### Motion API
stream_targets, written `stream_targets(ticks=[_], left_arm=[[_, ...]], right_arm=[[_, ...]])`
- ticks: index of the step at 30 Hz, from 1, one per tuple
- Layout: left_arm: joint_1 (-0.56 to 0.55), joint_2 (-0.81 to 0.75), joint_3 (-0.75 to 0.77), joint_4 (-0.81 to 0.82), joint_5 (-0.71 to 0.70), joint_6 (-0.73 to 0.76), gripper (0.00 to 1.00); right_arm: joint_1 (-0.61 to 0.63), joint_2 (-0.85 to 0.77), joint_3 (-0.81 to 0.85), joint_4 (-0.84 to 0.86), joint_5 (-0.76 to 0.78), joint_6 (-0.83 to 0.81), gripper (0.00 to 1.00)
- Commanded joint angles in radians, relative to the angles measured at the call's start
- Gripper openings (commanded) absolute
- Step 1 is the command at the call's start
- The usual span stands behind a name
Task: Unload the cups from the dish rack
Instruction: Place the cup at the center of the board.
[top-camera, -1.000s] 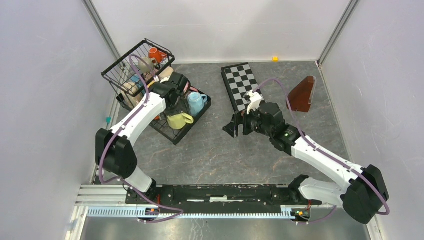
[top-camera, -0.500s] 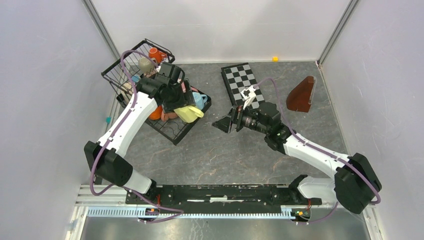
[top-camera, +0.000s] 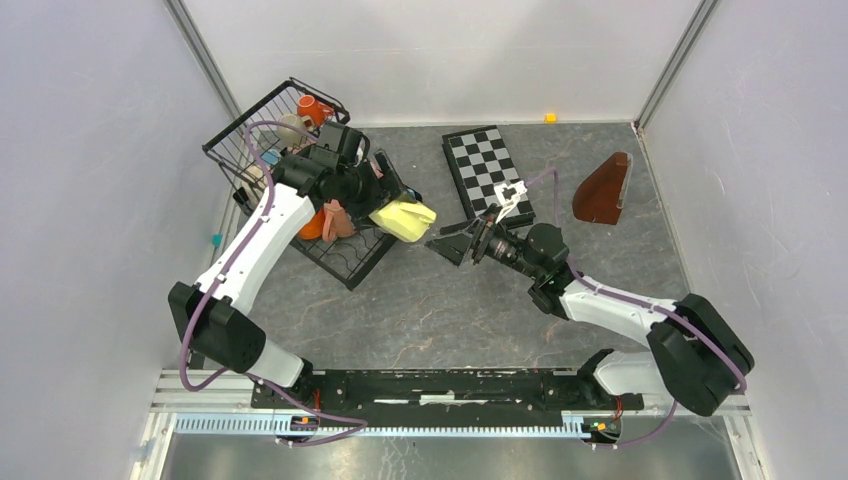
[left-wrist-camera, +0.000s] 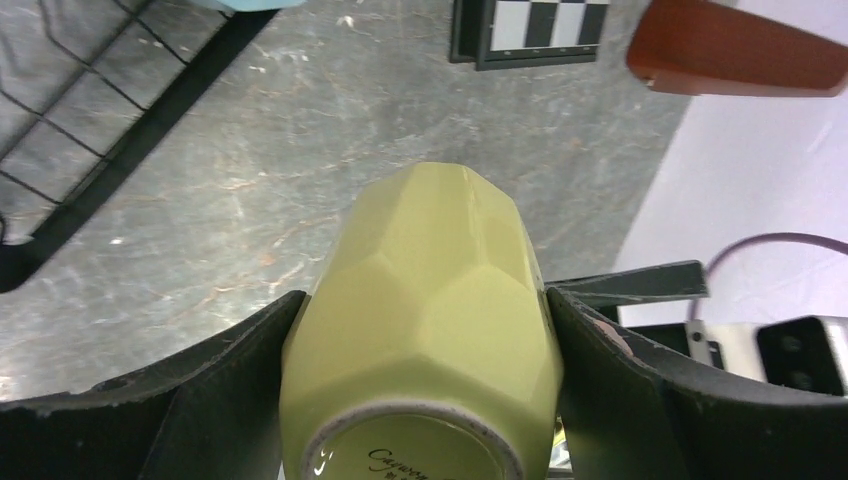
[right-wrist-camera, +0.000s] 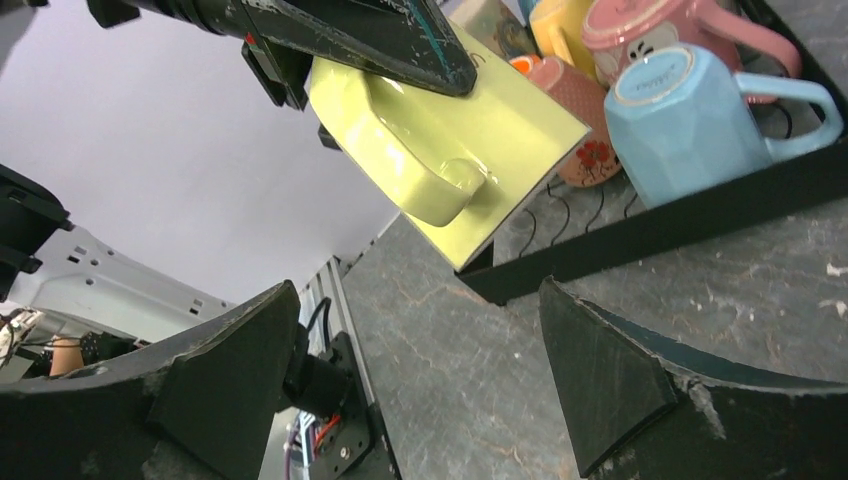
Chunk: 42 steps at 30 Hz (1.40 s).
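Observation:
My left gripper (left-wrist-camera: 422, 300) is shut on a yellow faceted cup (top-camera: 405, 220), held on its side in the air just past the right edge of the dish rack (top-camera: 347, 278). Its handle (right-wrist-camera: 440, 190) faces my right gripper. My right gripper (top-camera: 450, 244) is open and empty, a short way right of the yellow cup and pointing at it. Light blue (right-wrist-camera: 690, 120), pink (right-wrist-camera: 660, 30) and salmon dotted (right-wrist-camera: 580, 100) cups stand in the rack's tray part. An orange cup (top-camera: 313, 108) and a beige cup (top-camera: 293, 128) lie in the basket part (top-camera: 235, 140).
A black-and-white checkerboard (top-camera: 487, 170) lies behind my right gripper. A brown wedge-shaped block (top-camera: 603, 190) stands at the right, near the wall. A small orange cube (top-camera: 550, 117) sits by the back wall. Grey walls close in on both sides.
My left gripper has lifted the yellow cup out of the rack's tray and carried it right. My right gripper has swung left toward it, still open.

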Motion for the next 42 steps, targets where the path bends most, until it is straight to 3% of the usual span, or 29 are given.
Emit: stream_targets(ticks=[1, 11, 30, 34, 37, 39, 42], left_arm=[[0.006, -0.044, 0.020, 0.134, 0.115, -0.169, 0.05], [0.005, -0.078, -0.063, 0.237, 0.207, -0.264, 0.05], [-0.013, -0.146, -0.222, 0.449, 0.329, -0.418, 0.05], [-0.027, -0.157, -0.249, 0.488, 0.342, -0.439, 0.05], [-0.033, -0.161, -0.265, 0.515, 0.354, -0.448, 0.07], [-0.034, -0.163, -0.270, 0.520, 0.359, -0.443, 0.12], [-0.036, -0.176, -0.284, 0.536, 0.352, -0.434, 0.28]], right_arm=[[0.002, 0.051, -0.019, 0.247, 0.031, 0.030, 0.95], [0.002, 0.141, -0.004, 0.472, 0.016, 0.092, 0.89], [0.004, 0.237, 0.054, 0.693, -0.005, 0.266, 0.55], [0.004, 0.240, 0.060, 0.713, -0.008, 0.287, 0.42], [0.003, 0.236, 0.067, 0.699, -0.013, 0.283, 0.22], [0.004, 0.229, 0.071, 0.684, -0.015, 0.275, 0.03], [0.004, 0.212, 0.066, 0.675, -0.012, 0.262, 0.00]])
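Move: The right hand is open and empty, with the yellow cup in the left fingers about 11 cm to its left and 5 cm ahead, roughly level with it. The blue cup in the rack lies some 11 cm ahead, 15 cm left and 17 cm below the right hand; the checkered board is about 19 cm ahead, 9 cm right and 22 cm below. From the left hand, the right gripper is roughly 13 cm right, 7 cm back and level. Left swings the cup about 6 cm right and up, rolling 30 degrees; right rises and pinches its rim. ##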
